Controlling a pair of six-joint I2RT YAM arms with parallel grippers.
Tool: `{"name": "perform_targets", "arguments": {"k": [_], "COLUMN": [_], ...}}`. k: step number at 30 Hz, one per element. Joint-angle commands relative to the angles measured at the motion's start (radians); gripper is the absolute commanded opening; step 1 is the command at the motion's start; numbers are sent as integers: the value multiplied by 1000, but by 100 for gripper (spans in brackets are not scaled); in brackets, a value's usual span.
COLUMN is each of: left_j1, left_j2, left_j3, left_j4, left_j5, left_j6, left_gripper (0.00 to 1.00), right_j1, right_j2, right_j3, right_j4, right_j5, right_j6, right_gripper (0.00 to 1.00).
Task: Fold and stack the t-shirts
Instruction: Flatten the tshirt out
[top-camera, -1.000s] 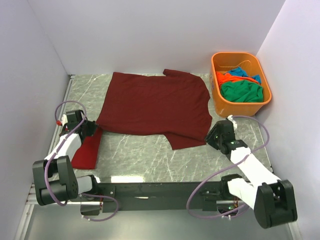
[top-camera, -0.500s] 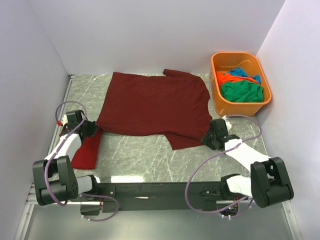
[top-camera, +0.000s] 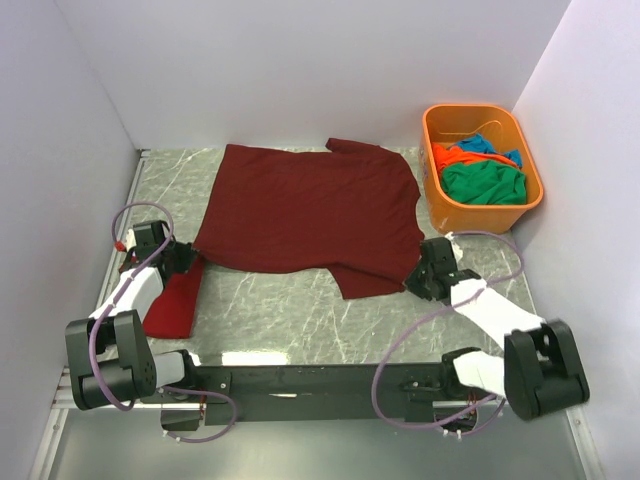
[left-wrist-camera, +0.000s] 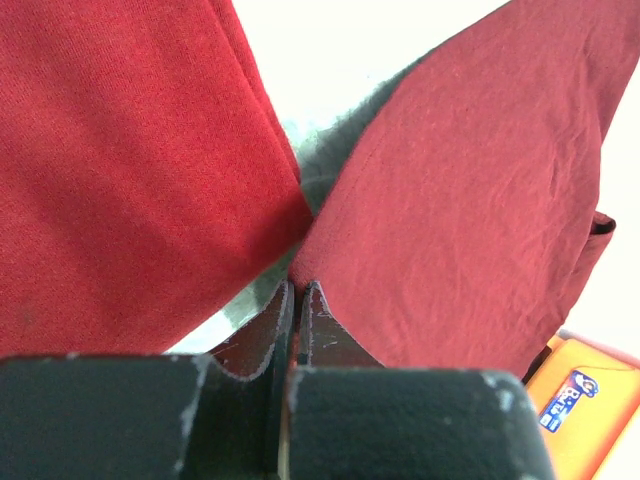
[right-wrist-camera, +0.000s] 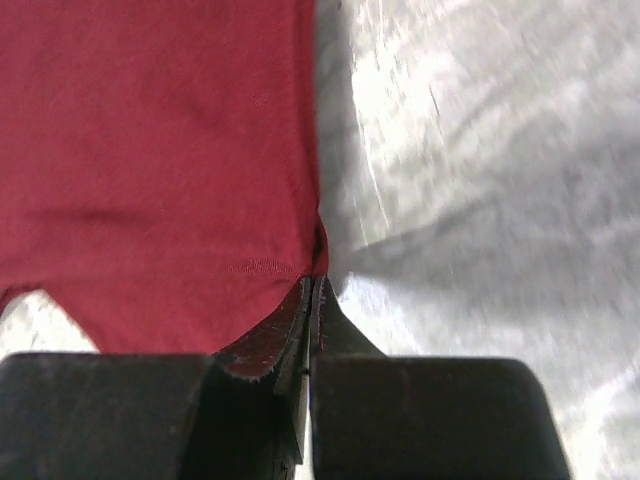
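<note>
A dark maroon t-shirt (top-camera: 310, 215) lies spread flat on the marble table (top-camera: 290, 310). My left gripper (top-camera: 190, 256) is shut on its near left corner; in the left wrist view the jaws (left-wrist-camera: 298, 287) pinch the maroon cloth (left-wrist-camera: 470, 200). My right gripper (top-camera: 413, 281) is shut on the near right corner, beside the sleeve; the right wrist view shows the gripper (right-wrist-camera: 312, 282) closed on the maroon hem (right-wrist-camera: 160, 150). A bright red t-shirt (top-camera: 172, 305) lies folded beside the left arm, seen close up in the left wrist view as red cloth (left-wrist-camera: 110, 160).
An orange plastic tub (top-camera: 482, 211) stands at the back right, holding green (top-camera: 485, 183), orange (top-camera: 452, 157) and blue (top-camera: 490, 145) shirts. White walls close in on the left, back and right. Bare marble (right-wrist-camera: 480, 150) lies right of the right gripper.
The right gripper has slid a little left onto the maroon shirt's near right corner and shut on it. The left arm and the shirt have not moved.
</note>
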Motion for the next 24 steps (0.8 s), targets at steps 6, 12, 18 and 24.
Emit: {"name": "perform_targets", "arguments": {"k": [6, 12, 18, 24], "left_j1": [-33, -58, -70, -72], "left_j2": [-20, -26, -26, -35], "left_j3": [-15, -33, -17, -3], "left_j4": [-10, -2, -15, -38], "left_j5": [-35, -46, -50, -60], "left_j6": [21, 10, 10, 19], "left_gripper": [1, 1, 1, 1], "right_j1": [10, 11, 43, 137], "right_j2": [-291, -393, -304, -204], "right_j3": [-80, -128, -76, -62], "right_j4": [-170, -200, -143, -138], "right_j5": [-51, -59, -70, 30], "right_j6": [-7, -1, -21, 14], "right_gripper": [0, 16, 32, 46]}}
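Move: The right gripper, just above the table, already pinches the near right sleeve corner; the bare table spot to drag it to lies about 5 cm straight back and 1 cm lower. The sleeve's other corner is roughly 14 cm to the left and 2 cm back, the orange bin 28 cm ahead and 17 cm right. The left gripper still holds the shirt's near left corner, its table spot 6 cm below, 1 cm back and 2 cm right; the folded shirt lies 9 cm back, 8 cm left. Draw the right gripper back about 5 cm with the pinched sleeve corner, lifting some 2 cm at first, then sink again while the fingers open and let go of the cloth, easing a little to the left at the end. Keep the left gripper shut on its corner and bring it a couple of centimetres right, back and down. ##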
